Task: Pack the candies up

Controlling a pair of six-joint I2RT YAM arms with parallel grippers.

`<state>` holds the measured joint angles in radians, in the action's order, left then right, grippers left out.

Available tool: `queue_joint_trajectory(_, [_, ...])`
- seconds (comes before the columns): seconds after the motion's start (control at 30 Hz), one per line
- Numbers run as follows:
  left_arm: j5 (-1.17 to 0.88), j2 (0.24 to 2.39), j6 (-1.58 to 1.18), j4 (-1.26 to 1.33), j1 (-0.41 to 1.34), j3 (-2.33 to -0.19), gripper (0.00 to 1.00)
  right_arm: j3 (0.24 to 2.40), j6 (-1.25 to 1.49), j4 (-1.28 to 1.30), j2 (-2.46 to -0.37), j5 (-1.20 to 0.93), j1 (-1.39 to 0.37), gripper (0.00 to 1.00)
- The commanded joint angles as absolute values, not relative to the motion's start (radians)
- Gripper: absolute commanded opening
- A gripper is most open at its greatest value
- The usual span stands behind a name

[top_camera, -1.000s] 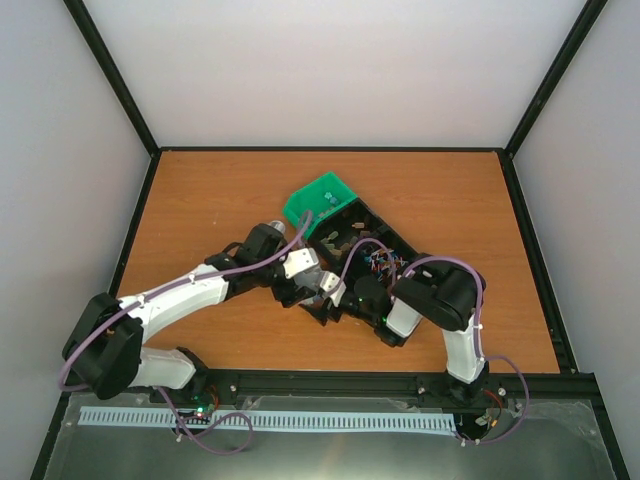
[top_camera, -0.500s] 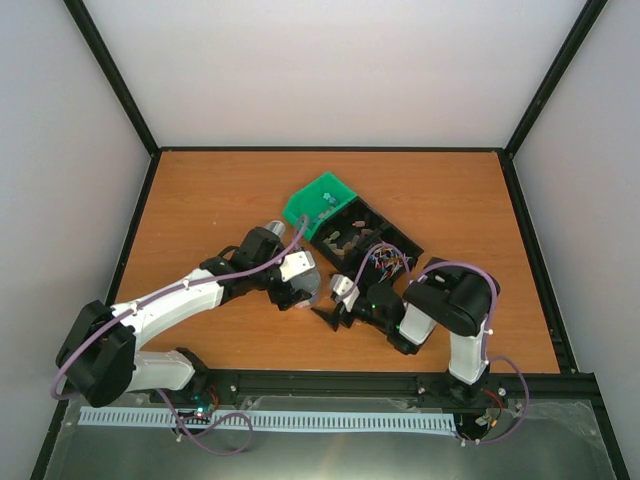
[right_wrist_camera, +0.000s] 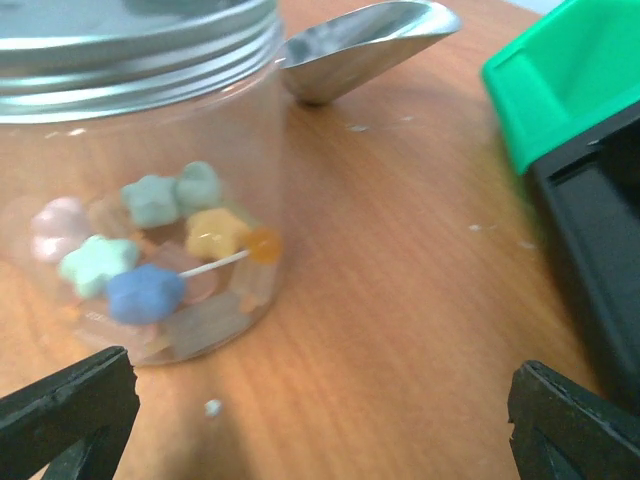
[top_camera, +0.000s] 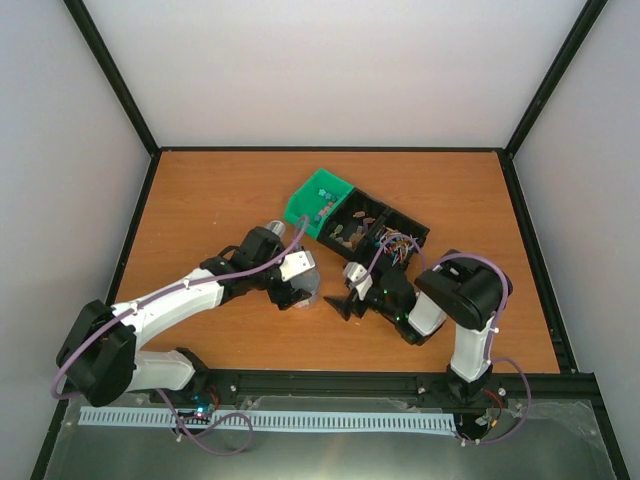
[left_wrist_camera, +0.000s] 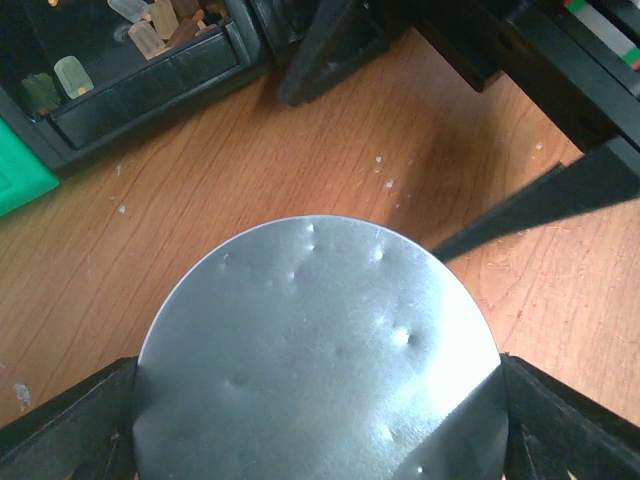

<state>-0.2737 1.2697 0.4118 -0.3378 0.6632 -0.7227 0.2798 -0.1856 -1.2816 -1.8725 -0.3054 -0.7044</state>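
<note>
A clear jar (right_wrist_camera: 150, 250) with a silver screw lid (left_wrist_camera: 320, 350) stands on the table and holds star-shaped candies (right_wrist_camera: 145, 290) in blue, green, yellow and pink, plus a thin stick with an orange ball. My left gripper (left_wrist_camera: 320, 420) (top_camera: 303, 288) is over the jar, its fingers (left_wrist_camera: 60, 430) pressed against both sides of the lid. More candies (top_camera: 320, 205) lie in the green tray (top_camera: 303, 200). My right gripper (top_camera: 345, 300) (right_wrist_camera: 320, 430) hovers low, just right of the jar, open and empty.
A black compartment tray (top_camera: 375, 232) with brown pieces and thin coloured sticks adjoins the green tray (right_wrist_camera: 570, 80). A metal scoop (right_wrist_camera: 360, 45) lies on the table behind the jar. Small crumbs dot the wood. Black frame rails edge the table.
My right gripper has moved a little to the right. The left gripper with the jar shifted slightly left, then stayed put.
</note>
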Motion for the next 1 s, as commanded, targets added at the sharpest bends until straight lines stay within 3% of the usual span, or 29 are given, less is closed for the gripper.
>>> queue_joint_trajectory(0.0, [-0.255, 1.306, 0.433, -0.430, 0.667, -0.718, 0.79, 0.254, -0.179, -1.297, -1.886, -0.403, -0.734, 1.00])
queue_joint_trajectory(0.13, [-0.259, 1.313, 0.429, -0.428, 0.667, -0.725, 0.79, 0.255, -0.197, -1.286, -1.871, -0.421, -0.782, 1.00])
queue_joint_trajectory(0.3, [-0.256, 1.320, 0.412, -0.422, 0.667, -0.731, 0.79, 0.358, -0.097, -1.140, -1.888, -0.264, -0.827, 1.00])
queue_joint_trajectory(0.8, [-0.261, 1.339, 0.380, -0.409, 0.675, -0.739, 0.79, 0.481, -0.031, -1.174, -2.022, -0.147, -0.914, 0.99])
queue_joint_trajectory(0.97, [-0.313, 1.326, 0.444, -0.452, 0.675, -0.729, 0.79, 0.465, -0.048, -1.197, -2.020, -0.158, -0.913, 0.92])
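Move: The candy jar stands upright with its lid between the left fingers; its middle is about 5 cm straight below the left hand point. From the open right hand, the jar's middle is roughly 8 cm to the left, 1 cm back and at about the same height. The black tray lies some 13 cm ahead of the right hand and 8 cm to its right, the green tray 20 cm ahead and 4 cm left, both about 3 cm lower. The jar, its lid still gripped by the nearly motionless left hand, is approached by the right hand, whose fingers are wide open. The right hand swings back about 4 cm while edging left, then slides on left and sinks, about 7 cm left and 2.5 cm down in all, its fingers tipping slightly further down. They come around the jar's body below the lid and just begin to narrow. ##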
